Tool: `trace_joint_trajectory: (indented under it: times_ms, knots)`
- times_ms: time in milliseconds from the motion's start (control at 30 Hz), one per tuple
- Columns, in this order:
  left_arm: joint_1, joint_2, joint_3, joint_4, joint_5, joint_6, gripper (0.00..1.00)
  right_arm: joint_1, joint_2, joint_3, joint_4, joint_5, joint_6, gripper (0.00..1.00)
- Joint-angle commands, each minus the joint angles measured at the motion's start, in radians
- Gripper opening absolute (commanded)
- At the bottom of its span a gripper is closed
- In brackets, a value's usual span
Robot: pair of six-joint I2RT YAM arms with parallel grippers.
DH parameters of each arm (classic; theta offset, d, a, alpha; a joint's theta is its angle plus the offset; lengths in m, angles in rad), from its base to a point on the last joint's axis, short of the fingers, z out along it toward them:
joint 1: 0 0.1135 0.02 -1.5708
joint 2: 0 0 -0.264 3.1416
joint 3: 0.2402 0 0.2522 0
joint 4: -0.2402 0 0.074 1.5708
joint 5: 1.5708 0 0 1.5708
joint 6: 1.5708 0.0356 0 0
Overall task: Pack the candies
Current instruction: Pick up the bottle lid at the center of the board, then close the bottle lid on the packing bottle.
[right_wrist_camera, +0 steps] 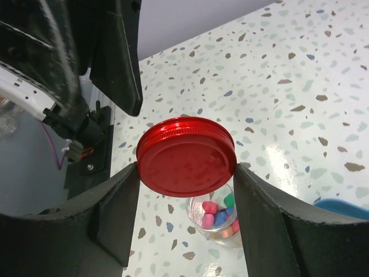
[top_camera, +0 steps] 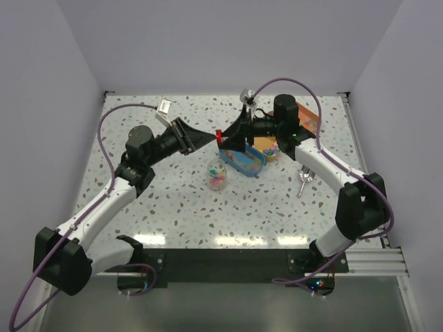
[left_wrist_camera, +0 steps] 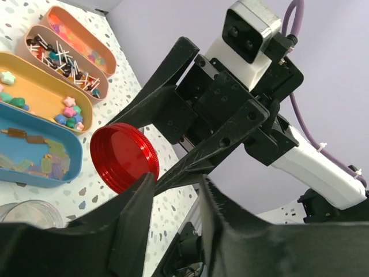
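Note:
My right gripper [right_wrist_camera: 185,170] is shut on a red round lid [right_wrist_camera: 185,156], with one finger on each side of its rim. It holds the lid in the air above a small clear jar [right_wrist_camera: 216,216] that has several candies [right_wrist_camera: 218,212] in it, pink, blue and green. My left gripper [left_wrist_camera: 177,180] is open with nothing between its fingers, and one fingertip sits right by the red lid [left_wrist_camera: 124,157]. In the top view both grippers meet at the lid [top_camera: 219,136], behind the jar [top_camera: 217,174].
Oval tins lie side by side: blue [left_wrist_camera: 34,153], yellow [left_wrist_camera: 40,92], beige [left_wrist_camera: 63,57] and orange [left_wrist_camera: 81,34], all holding sweets. A silver scoop [top_camera: 303,181] lies on the table to the right. The right arm [left_wrist_camera: 311,167] fills the space ahead of my left wrist.

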Motion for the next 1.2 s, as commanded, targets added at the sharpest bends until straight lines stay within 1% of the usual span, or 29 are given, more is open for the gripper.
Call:
trace_joint_trajectory:
  times_ms: [0, 33, 67, 100, 133, 167, 200, 233, 267, 333, 367, 400, 433, 467, 633, 700, 733, 767, 800, 833, 867, 1033, 1100, 1167]
  knots:
    - [0.021, -0.048, 0.006, -0.025, -0.022, 0.079, 0.45, -0.001, -0.018, 0.083, -0.253, 0.069, -0.169, 0.08]
    - [0.022, -0.065, 0.013, -0.050, -0.037, 0.103, 0.47, 0.002, -0.012, 0.095, -0.301, 0.085, -0.214, 0.08]
    - [0.022, -0.074, 0.019, -0.108, -0.080, 0.130, 0.50, 0.004, -0.009, 0.120, -0.344, 0.118, -0.237, 0.08]
    - [0.022, -0.085, 0.031, -0.139, -0.107, 0.196, 0.58, 0.012, -0.007, 0.132, -0.383, 0.146, -0.255, 0.07]
    - [0.022, -0.109, 0.036, -0.203, -0.138, 0.228, 0.62, 0.016, -0.007, 0.144, -0.466, 0.173, -0.290, 0.07]
    - [0.022, -0.121, 0.039, -0.232, -0.210, 0.264, 0.66, 0.024, 0.002, 0.178, -0.512, 0.236, -0.310, 0.07]
    - [0.022, -0.135, 0.039, -0.260, -0.251, 0.337, 0.74, 0.045, 0.008, 0.201, -0.564, 0.275, -0.332, 0.07]
    - [0.022, -0.166, 0.031, -0.312, -0.296, 0.371, 0.77, 0.056, 0.017, 0.250, -0.670, 0.311, -0.378, 0.07]
    - [0.022, -0.180, 0.016, -0.324, -0.377, 0.437, 0.81, 0.082, 0.039, 0.276, -0.718, 0.395, -0.395, 0.07]
    - [0.022, -0.222, -0.010, -0.392, -0.455, 0.489, 0.85, 0.114, 0.065, 0.327, -0.848, 0.489, -0.433, 0.07]
    - [0.022, -0.236, -0.024, -0.407, -0.506, 0.511, 0.85, 0.130, 0.079, 0.378, -0.890, 0.532, -0.442, 0.07]
    - [0.022, -0.247, -0.035, -0.422, -0.552, 0.550, 0.86, 0.162, 0.111, 0.405, -0.925, 0.621, -0.450, 0.07]
    - [0.022, -0.266, -0.050, -0.452, -0.575, 0.569, 0.86, 0.177, 0.125, 0.452, -0.988, 0.657, -0.459, 0.07]
    - [0.022, -0.272, -0.056, -0.470, -0.612, 0.586, 0.87, 0.192, 0.141, 0.475, -1.016, 0.686, -0.464, 0.07]
    - [0.022, -0.313, -0.044, -0.571, -0.690, 0.695, 0.90, 0.283, 0.256, 0.653, -1.221, 0.885, -0.475, 0.07]
    - [0.022, -0.329, -0.056, -0.581, -0.742, 0.738, 0.92, 0.321, 0.292, 0.702, -1.270, 0.930, -0.472, 0.07]
    - [0.022, -0.345, -0.062, -0.579, -0.761, 0.753, 0.93, 0.334, 0.327, 0.729, -1.322, 0.954, -0.472, 0.07]
    - [0.022, -0.355, -0.072, -0.576, -0.791, 0.768, 0.95, 0.344, 0.349, 0.782, -1.348, 1.006, -0.472, 0.07]
    - [0.022, -0.361, -0.091, -0.568, -0.802, 0.794, 0.95, 0.367, 0.367, 0.811, -1.376, 1.037, -0.475, 0.07]
    - [0.022, -0.373, -0.102, -0.549, -0.815, 0.807, 0.96, 0.378, 0.405, 0.862, -1.426, 1.045, -0.478, 0.07]
    - [0.022, -0.379, -0.116, -0.536, -0.833, 0.818, 0.96, 0.386, 0.419, 0.880, -1.442, 1.085, -0.481, 0.07]
    - [0.022, -0.408, -0.213, -0.444, -0.871, 0.853, 0.99, 0.429, 0.479, 0.985, -1.520, 1.125, -0.490, 0.07]
    - [0.024, -0.404, -0.211, -0.455, -0.893, 0.867, 0.99, 0.446, 0.497, 0.999, -1.540, 1.143, -0.495, 0.08]
    - [0.024, -0.401, -0.207, -0.466, -0.965, 0.865, 1.00, 0.458, 0.507, 1.002, -1.545, 1.146, -0.496, 0.08]
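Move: The lid is already in the right fingers. The open bottle stands almost straight below the right hand, its middle about 18 cm down, 4 cm to the left and 1 cm back; the blue tray lies some 11 cm ahead and 6 cm right of that hand, the yellow tray 19 cm ahead and 15 cm right. From the left hand, the lid is just 3 cm ahead, 2 cm right and slightly lower; the bottle is about 21 cm below, 1 cm ahead and 1 cm right. Keep the right fingers' hold on the lid and lower it about 10 cm towards the bottle's mouth, tipping the hand from pointing left to pointing steeply down, some 70 degrees. Meanwhile swing the emptied left gripper about 19 cm left and 11 cm down, clear of the lid, opening it wide and turning its fingers down and forward. ##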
